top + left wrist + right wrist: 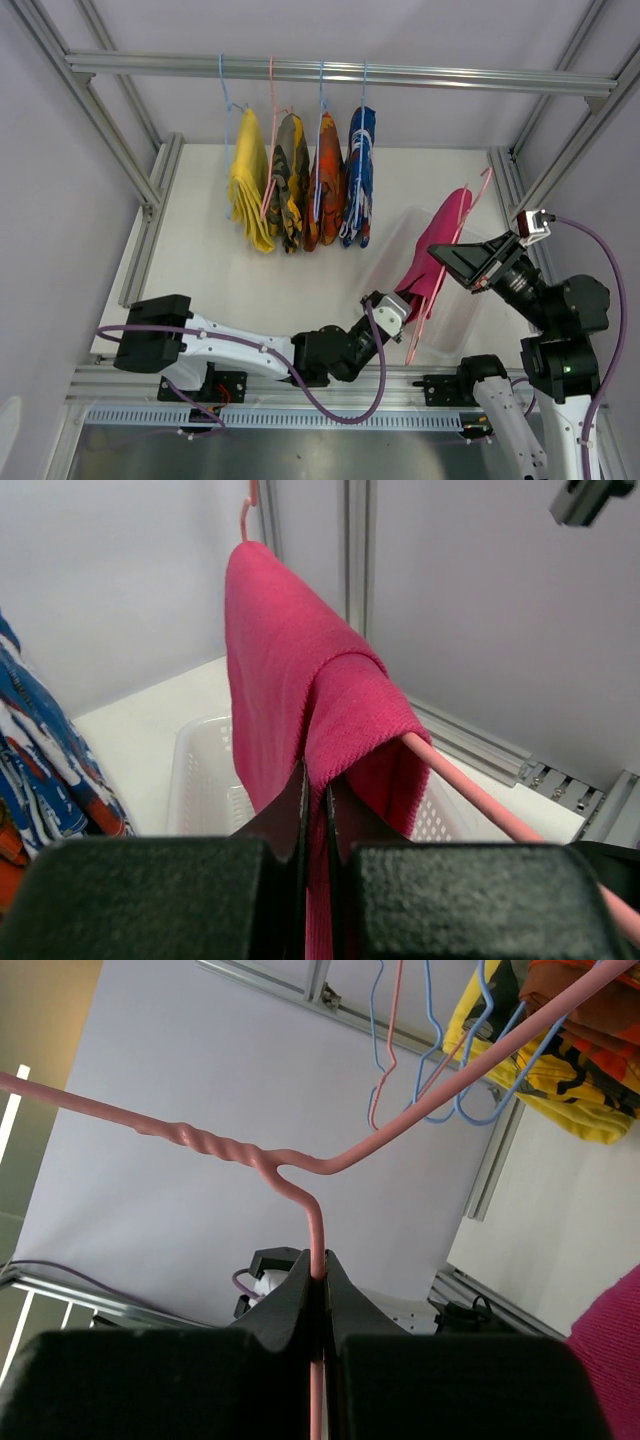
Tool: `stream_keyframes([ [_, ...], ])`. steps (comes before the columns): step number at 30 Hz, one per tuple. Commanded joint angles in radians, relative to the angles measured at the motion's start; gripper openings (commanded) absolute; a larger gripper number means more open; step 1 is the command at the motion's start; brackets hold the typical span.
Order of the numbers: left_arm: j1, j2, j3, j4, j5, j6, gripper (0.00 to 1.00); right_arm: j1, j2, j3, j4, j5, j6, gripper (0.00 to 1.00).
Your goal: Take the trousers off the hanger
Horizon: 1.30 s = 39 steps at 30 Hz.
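The magenta pink trousers are draped over a pink wire hanger that is off the rail and tilted above a basket. My left gripper is shut on a fold of the magenta cloth just below the hanger's bar. My right gripper is shut on the hanger's neck wire, below the twist. Yellow, camouflage, orange-red and blue-and-white trousers hang on hangers from the rail.
A translucent white basket sits on the table under the magenta trousers. Aluminium frame posts stand close on the right. The blue-and-white trousers hang just left of my left gripper.
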<state>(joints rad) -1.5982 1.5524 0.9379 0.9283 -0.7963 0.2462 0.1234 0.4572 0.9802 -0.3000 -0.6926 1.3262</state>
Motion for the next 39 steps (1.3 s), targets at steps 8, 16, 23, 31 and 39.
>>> stream_keyframes([
  [8,0.004,-0.044,0.007,0.056,-0.078,0.071,0.01,0.005,-0.078,-0.084,0.045,-0.030,-0.076,0.00],
  [16,0.004,-0.094,-0.016,0.098,-0.099,0.108,0.01,0.007,-0.124,-0.205,0.036,-0.027,-0.114,0.00],
  [23,0.004,-0.127,-0.002,0.135,-0.104,0.169,0.01,0.005,-0.161,-0.291,-0.004,-0.019,-0.194,0.00],
  [31,0.004,-0.213,0.102,0.029,-0.060,0.127,0.01,0.005,-0.195,-0.406,-0.002,-0.012,-0.251,0.00],
  [39,0.004,-0.213,0.291,-0.008,-0.034,0.231,0.01,0.004,-0.186,-0.483,0.004,0.001,-0.295,0.00],
])
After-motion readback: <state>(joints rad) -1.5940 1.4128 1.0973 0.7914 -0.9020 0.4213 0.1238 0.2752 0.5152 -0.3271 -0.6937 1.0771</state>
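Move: The left hand already pinches the trousers' lower part; their middle lies about 4 cm ahead, 6 cm right and 4 cm above it. The pink hanger's middle is some 9 cm right, 4 cm ahead and 5 cm up. The white tray sits about 18 cm ahead, 12 cm right and 30 cm below, the blue garment roughly 30 cm ahead and 8 cm left, level with it. From the right hand, which grips the hanger near its neck, the trousers' middle is about 9 cm below and 3 cm ahead. Lower the right gripper steadily some 17 cm, edging forward, its fingers tipping downward while they keep the hanger wire pinched. Meanwhile keep the left gripper shut on the trousers, ease it left and a little forward with a slight dip, then lift it fast, about 9 cm in all, so that the cloth is drawn left and up against the sinking hanger. ##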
